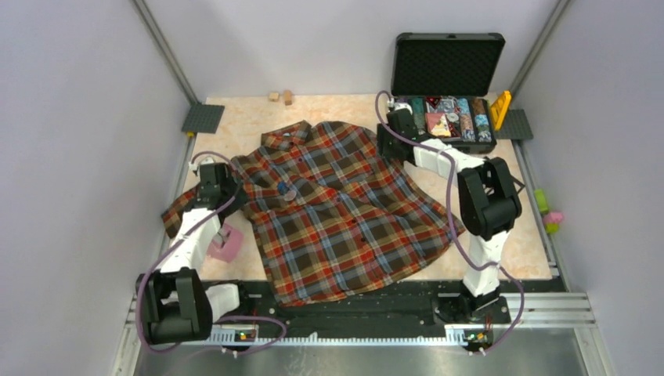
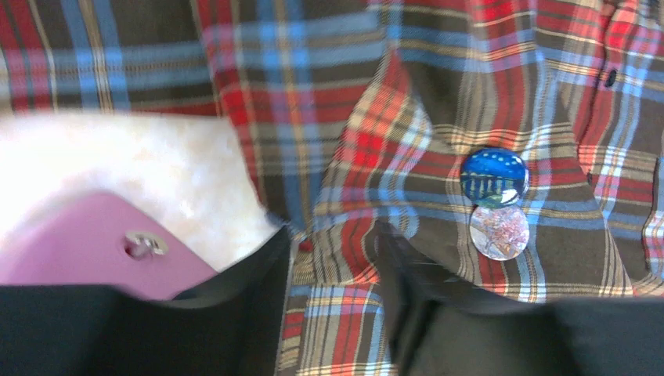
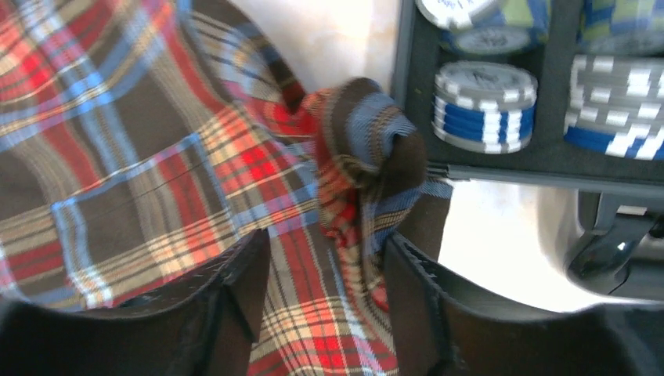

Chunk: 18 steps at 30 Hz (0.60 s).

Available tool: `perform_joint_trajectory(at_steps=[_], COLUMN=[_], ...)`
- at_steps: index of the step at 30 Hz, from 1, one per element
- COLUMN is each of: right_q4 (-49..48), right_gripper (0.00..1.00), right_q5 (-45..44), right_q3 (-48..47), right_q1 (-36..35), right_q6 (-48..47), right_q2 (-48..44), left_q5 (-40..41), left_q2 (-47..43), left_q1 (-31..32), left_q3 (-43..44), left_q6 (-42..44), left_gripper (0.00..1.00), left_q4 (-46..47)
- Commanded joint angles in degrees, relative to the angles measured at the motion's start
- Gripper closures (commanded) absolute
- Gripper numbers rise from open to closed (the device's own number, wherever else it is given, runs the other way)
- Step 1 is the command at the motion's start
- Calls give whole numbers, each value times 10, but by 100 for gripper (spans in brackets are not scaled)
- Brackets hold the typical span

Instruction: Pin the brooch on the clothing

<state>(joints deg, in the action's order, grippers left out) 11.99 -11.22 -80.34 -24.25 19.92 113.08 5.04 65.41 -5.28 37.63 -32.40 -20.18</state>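
The clothing (image 1: 337,207), a plaid shirt, lies spread flat on the table. The brooch (image 1: 286,190), a blue disc (image 2: 493,176) with a pale pinkish disc (image 2: 499,232) below it, sits on the shirt's chest. My left gripper (image 1: 237,194) (image 2: 333,243) is open at the shirt's left side, with flat fabric lying between its fingers and the brooch off to its right. My right gripper (image 1: 385,145) (image 3: 325,251) is open at the shirt's right shoulder. A bunched ridge of plaid cloth (image 3: 368,157) stands loose just ahead of and between its fingers.
A pink block (image 1: 227,243) (image 2: 78,247) with a metal stud lies by the left sleeve. An open black case (image 1: 448,63) of colourful items stands at the back right, its stacked discs (image 3: 485,106) close to my right gripper. Small wooden blocks (image 1: 280,96) sit at the back.
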Motion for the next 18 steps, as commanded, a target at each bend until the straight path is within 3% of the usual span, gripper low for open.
perform_joint_trajectory(at_steps=[1, 3, 6, 12, 18], right_q4=[-24, -21, -23, -48, -141], right_gripper=[34, 25, 20, 20, 20], right_q5=[66, 67, 65, 66, 35], right_q3=[-7, -3, 15, 106, 232], right_q1=[-6, -11, -20, -76, -188], right_q6=[-44, -55, -61, -57, -18], right_q2=[-79, -100, -140, -236, -322], left_q5=[-39, -39, -39, -65, -111], left_q2=[17, 31, 61, 158, 304], left_q1=[-3, 1, 13, 72, 128], left_q3=[76, 108, 157, 250, 337], left_q6=[41, 49, 59, 56, 28], left_gripper=[44, 34, 24, 23, 25], left_q4=[-5, -15, -28, -21, 5])
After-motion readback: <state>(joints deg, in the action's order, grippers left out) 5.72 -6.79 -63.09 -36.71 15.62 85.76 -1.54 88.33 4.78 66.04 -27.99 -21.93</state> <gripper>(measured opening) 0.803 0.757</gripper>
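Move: The shirt's collar lies about 18 cm ahead of the left hand and 8 cm to its right, roughly 5 cm lower. The brooch, a blue round piece with a clear disc, is about 4 cm ahead and 8 cm right of that hand; the pink box sits 8 cm back and 6 cm left. From the right hand the brooch is some 24 cm left and 9 cm back, the chest pocket 8 cm left and 4 cm back, the chip case 8 cm ahead and 16 cm right. The shirt is left lying as both hands, already part open, spread their fingers wider and leave its edges. The left goes forward about 11 cm towards the collar, rising first, then swinging some 8 cm right and starting to dip. The right lifts about 11 cm almost straight up before sweeping back and left over the pocket side towards the brooch, tilting its fingers up and turning counter-clockwise. ##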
